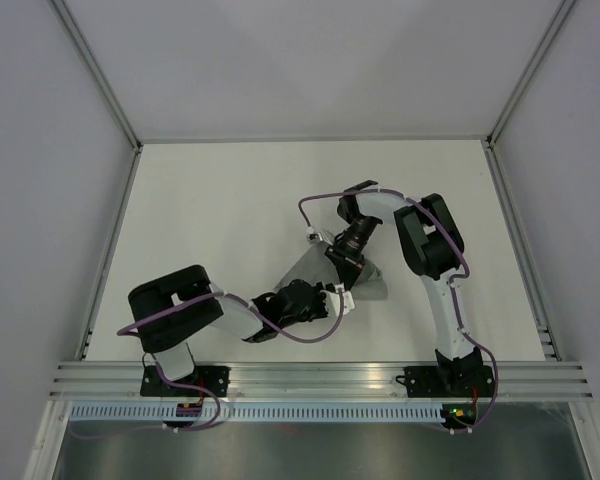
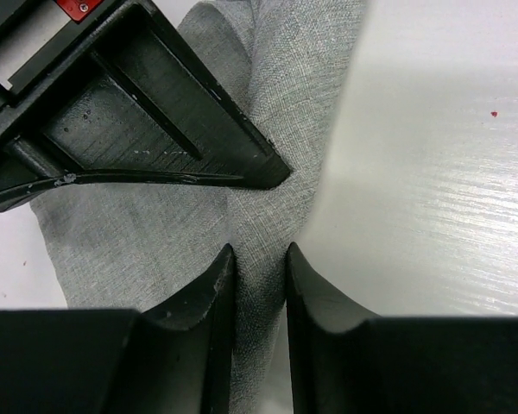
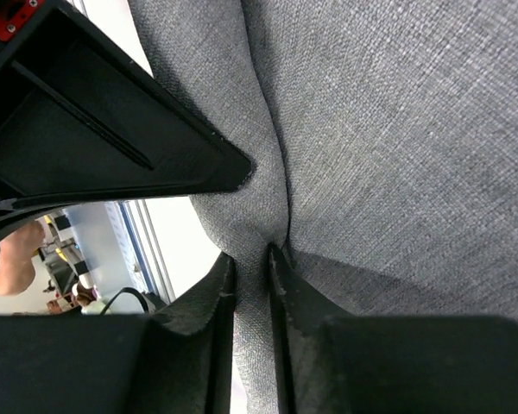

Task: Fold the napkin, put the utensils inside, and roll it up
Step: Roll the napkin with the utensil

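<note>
The grey napkin (image 1: 308, 268) is bunched and lifted in the middle of the white table, held between both arms. My left gripper (image 2: 257, 250) is shut on a narrow fold of the napkin (image 2: 268, 129), and cloth fills the gap between its fingers. My right gripper (image 3: 250, 252) is shut on another pinched fold of the napkin (image 3: 397, 138), which hangs as a broad sheet to its right. In the top view the left gripper (image 1: 332, 300) and right gripper (image 1: 345, 283) sit almost touching. Each wrist view shows the other gripper's black finger close by at upper left. The utensils are out of view.
The white table (image 1: 220, 220) is boxed in by pale walls at the back and sides. An aluminium rail (image 1: 320, 378) runs along the near edge, where the two arm bases are bolted. A tiny red speck (image 2: 494, 113) marks the tabletop.
</note>
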`<state>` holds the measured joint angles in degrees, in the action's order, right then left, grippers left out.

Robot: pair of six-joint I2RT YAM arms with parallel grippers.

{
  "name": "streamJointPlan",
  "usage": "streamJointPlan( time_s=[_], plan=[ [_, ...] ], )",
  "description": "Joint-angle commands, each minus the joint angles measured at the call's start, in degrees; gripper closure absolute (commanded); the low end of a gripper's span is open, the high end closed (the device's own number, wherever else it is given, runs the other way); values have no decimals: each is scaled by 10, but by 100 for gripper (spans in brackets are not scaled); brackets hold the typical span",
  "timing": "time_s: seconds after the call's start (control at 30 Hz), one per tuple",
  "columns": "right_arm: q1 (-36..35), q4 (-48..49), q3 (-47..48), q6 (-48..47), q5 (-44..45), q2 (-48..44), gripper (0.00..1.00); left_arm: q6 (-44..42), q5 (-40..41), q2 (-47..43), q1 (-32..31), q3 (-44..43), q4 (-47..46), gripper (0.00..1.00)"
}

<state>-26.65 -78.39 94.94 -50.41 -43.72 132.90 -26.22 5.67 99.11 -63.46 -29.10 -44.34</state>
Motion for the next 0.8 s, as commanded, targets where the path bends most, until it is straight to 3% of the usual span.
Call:
streamJointPlan(
  time_s=[0.0, 0.2, 0.37, 0.57, 0.77],
  plan=[
    [9, 126, -23, -31, 102, -7, 75, 37, -68, 6, 24, -14, 77, 96],
    [39, 110, -17, -29, 15, -78, 58, 84, -166, 11, 65, -29, 114, 98],
    [83, 126, -18, 3, -57, -158, 57, 117, -237, 18, 96, -52, 146, 98],
    [185, 260, -92, 88, -120, -265, 56, 158, -303, 21, 136, -66, 163, 98],
    [231, 371, -235, 63, -97, -398, 55, 201, -383, 56, 172, -98, 189, 98]
  ],
)
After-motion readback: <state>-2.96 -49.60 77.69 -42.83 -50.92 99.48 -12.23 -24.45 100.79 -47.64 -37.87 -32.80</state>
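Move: The left gripper already pinches the napkin's rolled edge between its pads; the right gripper pinches the same roll about 5 cm to the right of the left one and 2 cm farther out. From the left hand the napkin's flat part lies some 5 cm ahead, 3 cm left and 2 below, and the roll's free right end about 9 cm to the right, roughly 1 cm ahead. The right fingers open and let go of the rolled napkin, then the right hand lifts clear, first forward and up, then also off to the right, away from the roll: roughly 11 cm forward, 12 up and 9 right, its fingers turning to point almost straight down. The left hand keeps its pinch, edging 2 cm forward while its wrist tips some 25 degrees, fingers steeper, turning the held roll. ##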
